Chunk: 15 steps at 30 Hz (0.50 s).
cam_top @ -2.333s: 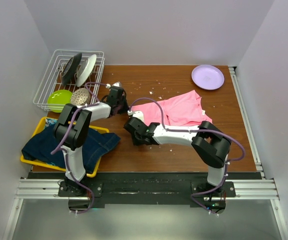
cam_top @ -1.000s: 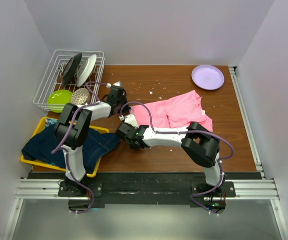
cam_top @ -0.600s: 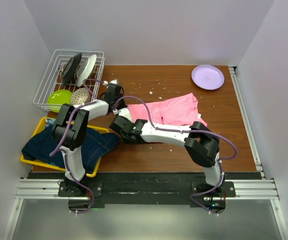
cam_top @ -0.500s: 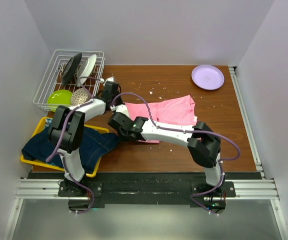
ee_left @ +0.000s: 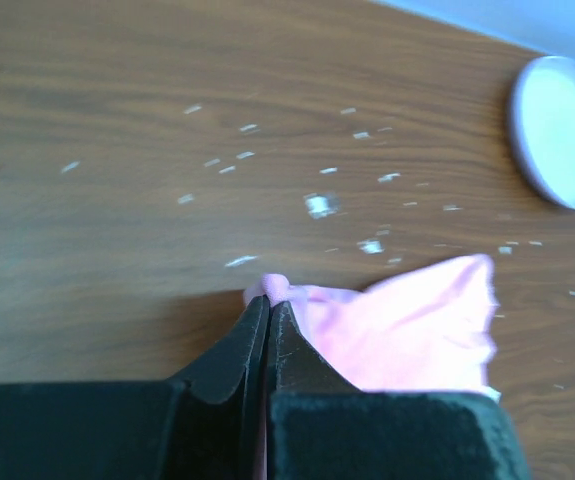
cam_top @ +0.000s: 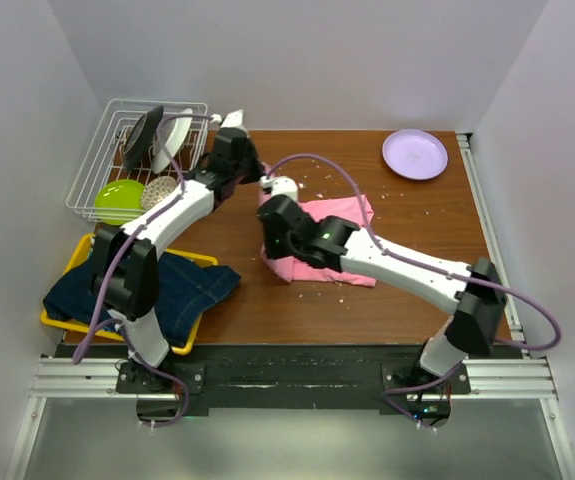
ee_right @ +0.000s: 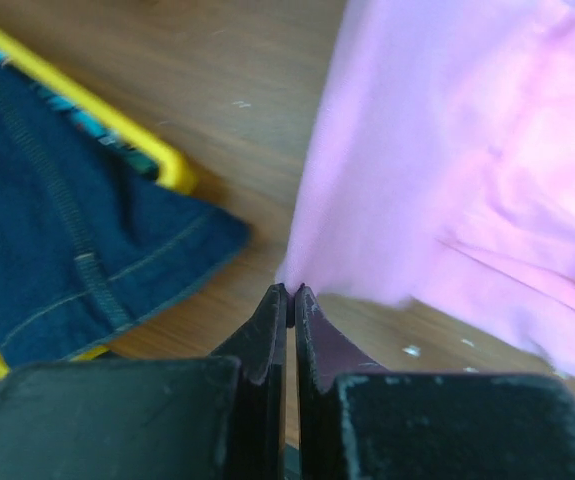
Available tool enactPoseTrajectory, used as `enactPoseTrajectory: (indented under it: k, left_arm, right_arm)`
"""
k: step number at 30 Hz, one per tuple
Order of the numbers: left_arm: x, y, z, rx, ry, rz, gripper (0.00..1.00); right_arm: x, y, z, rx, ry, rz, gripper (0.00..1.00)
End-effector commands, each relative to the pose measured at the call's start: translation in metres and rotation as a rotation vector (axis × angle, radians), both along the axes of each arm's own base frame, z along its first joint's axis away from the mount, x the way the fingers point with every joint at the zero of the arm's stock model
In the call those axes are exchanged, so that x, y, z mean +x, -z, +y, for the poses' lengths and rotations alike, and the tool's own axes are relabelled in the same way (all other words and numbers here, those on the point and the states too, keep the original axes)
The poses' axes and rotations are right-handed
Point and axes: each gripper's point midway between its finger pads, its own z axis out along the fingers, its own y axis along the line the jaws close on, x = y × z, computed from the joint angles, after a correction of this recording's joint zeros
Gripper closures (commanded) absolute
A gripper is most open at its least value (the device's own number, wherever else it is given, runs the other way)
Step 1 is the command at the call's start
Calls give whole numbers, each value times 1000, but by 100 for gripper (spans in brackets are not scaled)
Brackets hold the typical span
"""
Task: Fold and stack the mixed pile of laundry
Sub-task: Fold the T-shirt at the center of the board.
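The pink T-shirt lies partly on the middle of the brown table, its left side held up in the air. My left gripper is shut on its far left corner, and that pinched corner pokes out past the tips. My right gripper is shut on the shirt's near left edge, which is held high above the wood. The dark blue denim jacket lies over the yellow tray at the near left. A strip of turquoise patterned cloth shows beside the tray rim.
A white wire dish rack with plates and a green bowl stands at the far left. A lilac plate sits at the far right corner. Small white crumbs are scattered on the wood.
The right gripper has shut on the shirt's near edge. Both arms have lifted the shirt at its left side, and it is now bunched narrower and further left.
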Motion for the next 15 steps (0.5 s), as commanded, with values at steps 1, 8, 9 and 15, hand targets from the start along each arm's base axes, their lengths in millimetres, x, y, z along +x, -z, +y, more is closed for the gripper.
enactPoseTrajectory:
  k: [1,8,9,15]
  left_arm:
    - [12,-31,-64,-27,116,-87,100]
    - [11,-35,-171,-104,265,-100,100]
    - [8,-20,-189,-106,290,-77,100]
    - [3,-23,-251,-211,374,-106,100]
  right_arm:
    - [8,11,-56,-25,117,27,100]
    - [8,27,-145,-23,314,57,100]
    - [7,38,-160,-42,348,71,100]
    - [-6,46,-205,-62,455,82,100]
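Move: The T-shirt's left edge is already pinched at both ends and held some 18 cm above the board. Its far right corner lies about 27 cm right of the left hand, 1 cm farther out; the near right corner is about 27 cm right of the right hand, 2 cm back. The purple plate lies 38 cm right of the left hand and 13 cm ahead. The jeans lie about 31 cm left of the right hand and 5 cm back. The T-shirt's raised edge is swept rightward over its lying part, towards the right edge, both hands keeping their shut grip and travelling together: the left about 22 cm, first rising a few centimetres and then sinking back by more, the right some 18 cm while easing down about 5 cm. Both wrists swing roughly 20 degrees clockwise. ##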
